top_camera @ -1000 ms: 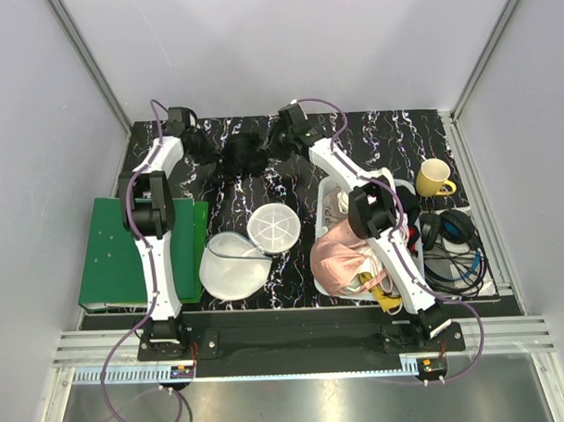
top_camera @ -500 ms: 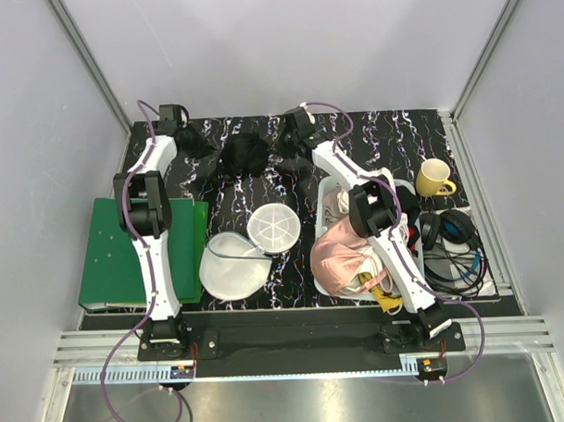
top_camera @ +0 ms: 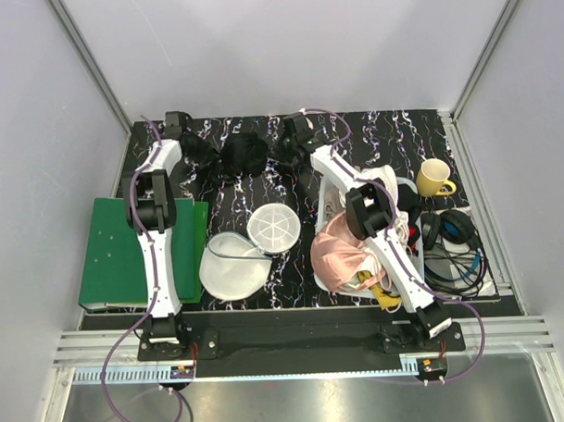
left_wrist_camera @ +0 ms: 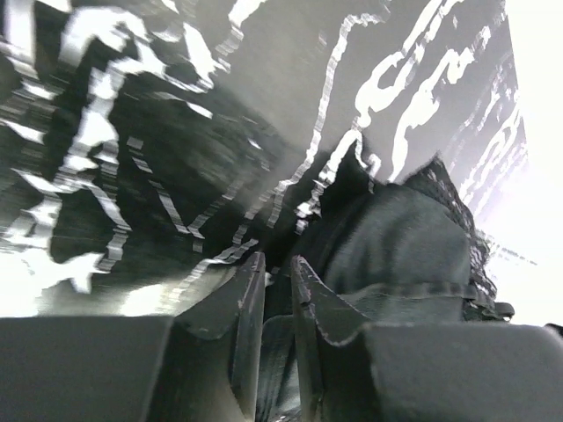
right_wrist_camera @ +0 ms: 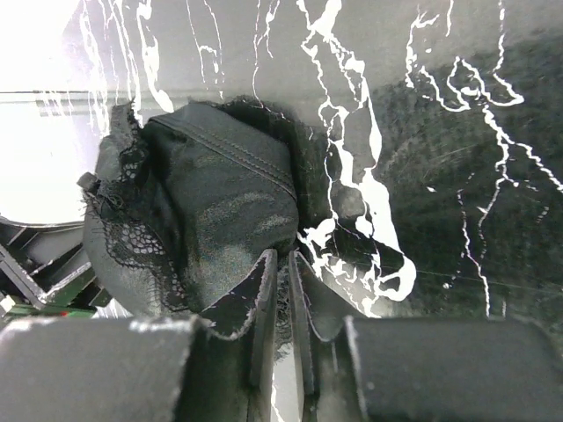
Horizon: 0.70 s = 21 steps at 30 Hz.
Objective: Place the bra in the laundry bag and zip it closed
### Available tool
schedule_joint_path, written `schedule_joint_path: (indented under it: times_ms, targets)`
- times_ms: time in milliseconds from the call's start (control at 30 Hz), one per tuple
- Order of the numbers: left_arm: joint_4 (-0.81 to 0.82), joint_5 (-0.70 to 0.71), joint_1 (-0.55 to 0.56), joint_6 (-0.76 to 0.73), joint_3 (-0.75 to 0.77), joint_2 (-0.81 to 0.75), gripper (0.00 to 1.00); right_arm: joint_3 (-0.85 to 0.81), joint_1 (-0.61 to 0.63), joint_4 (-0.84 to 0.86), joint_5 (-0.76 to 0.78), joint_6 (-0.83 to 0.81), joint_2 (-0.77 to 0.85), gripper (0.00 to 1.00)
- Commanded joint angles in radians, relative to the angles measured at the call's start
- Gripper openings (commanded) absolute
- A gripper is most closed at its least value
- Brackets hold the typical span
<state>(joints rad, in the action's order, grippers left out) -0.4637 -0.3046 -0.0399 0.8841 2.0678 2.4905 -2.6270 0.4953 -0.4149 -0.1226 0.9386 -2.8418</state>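
The black bra (top_camera: 244, 155) lies bunched on the dark marbled table near the back, between my two grippers. My left gripper (top_camera: 204, 152) is at its left end, fingers closed on a fold of black fabric (left_wrist_camera: 278, 264); the bra's cup (left_wrist_camera: 406, 242) bulges just right of them. My right gripper (top_camera: 282, 146) is at the bra's right end, shut on a lacy edge (right_wrist_camera: 283, 258), with the cup (right_wrist_camera: 211, 198) to its left. The laundry bag (top_camera: 232, 265) lies open near the front, its round ribbed panel (top_camera: 273, 228) flipped up to the right.
A green board (top_camera: 117, 258) lies at the left edge. A white basket (top_camera: 404, 190) with a shiny pink garment (top_camera: 339, 255) stands under the right arm. A yellow mug (top_camera: 434, 177) and black headphones with cables (top_camera: 455, 244) are at the right.
Both grippers have narrowed onto the ends of the bra, the right one by far the more. The bra has barely shifted; the laundry bag has not moved.
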Motion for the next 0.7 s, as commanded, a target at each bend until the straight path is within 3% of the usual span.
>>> schedule_joint_path:
  times_ms: [0,400,667]
  targets:
    - [-0.003,-0.016,0.034,0.027,0.064,0.013,0.19,-0.054,0.015,0.027,-0.035,0.023,-0.053,0.18]
    - [0.011,-0.063,0.107,-0.028,-0.018,-0.093,0.18,-0.030,0.019,0.030,-0.107,0.008,-0.025,0.16]
    - [-0.015,-0.016,0.086,-0.083,-0.041,-0.134,0.23,0.097,0.019,-0.021,-0.052,-0.069,0.117,0.20]
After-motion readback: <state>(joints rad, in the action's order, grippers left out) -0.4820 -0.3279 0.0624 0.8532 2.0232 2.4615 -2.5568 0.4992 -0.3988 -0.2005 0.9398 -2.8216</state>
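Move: The bunched black bra lies between the two low hands: its middle is about 9 cm to the right of the left hand and 1 cm ahead, and about 8 cm to the left of the right hand and 1 cm ahead, all at much the same height. From the left hand, the white laundry bag lies some 27 cm back and 9 cm right, and the green folder 27 cm back and 18 cm left. The clothes tub sits 26 cm back and 22 cm right of the right hand. The left hand, its fingers nearly shut and already at the bra's left edge, pushes that side along the table about 6 cm to the right towards the right hand, drawing back some 2 cm and turning roughly 10 degrees clockwise, with a slight easing off leftward at the very end. Opposite it, the right hand keeps its nearly shut fingers low at the bra's right edge as a stop, edging back only 1–2 cm while sinking about 1 cm, and neither gripper opens or closes. ##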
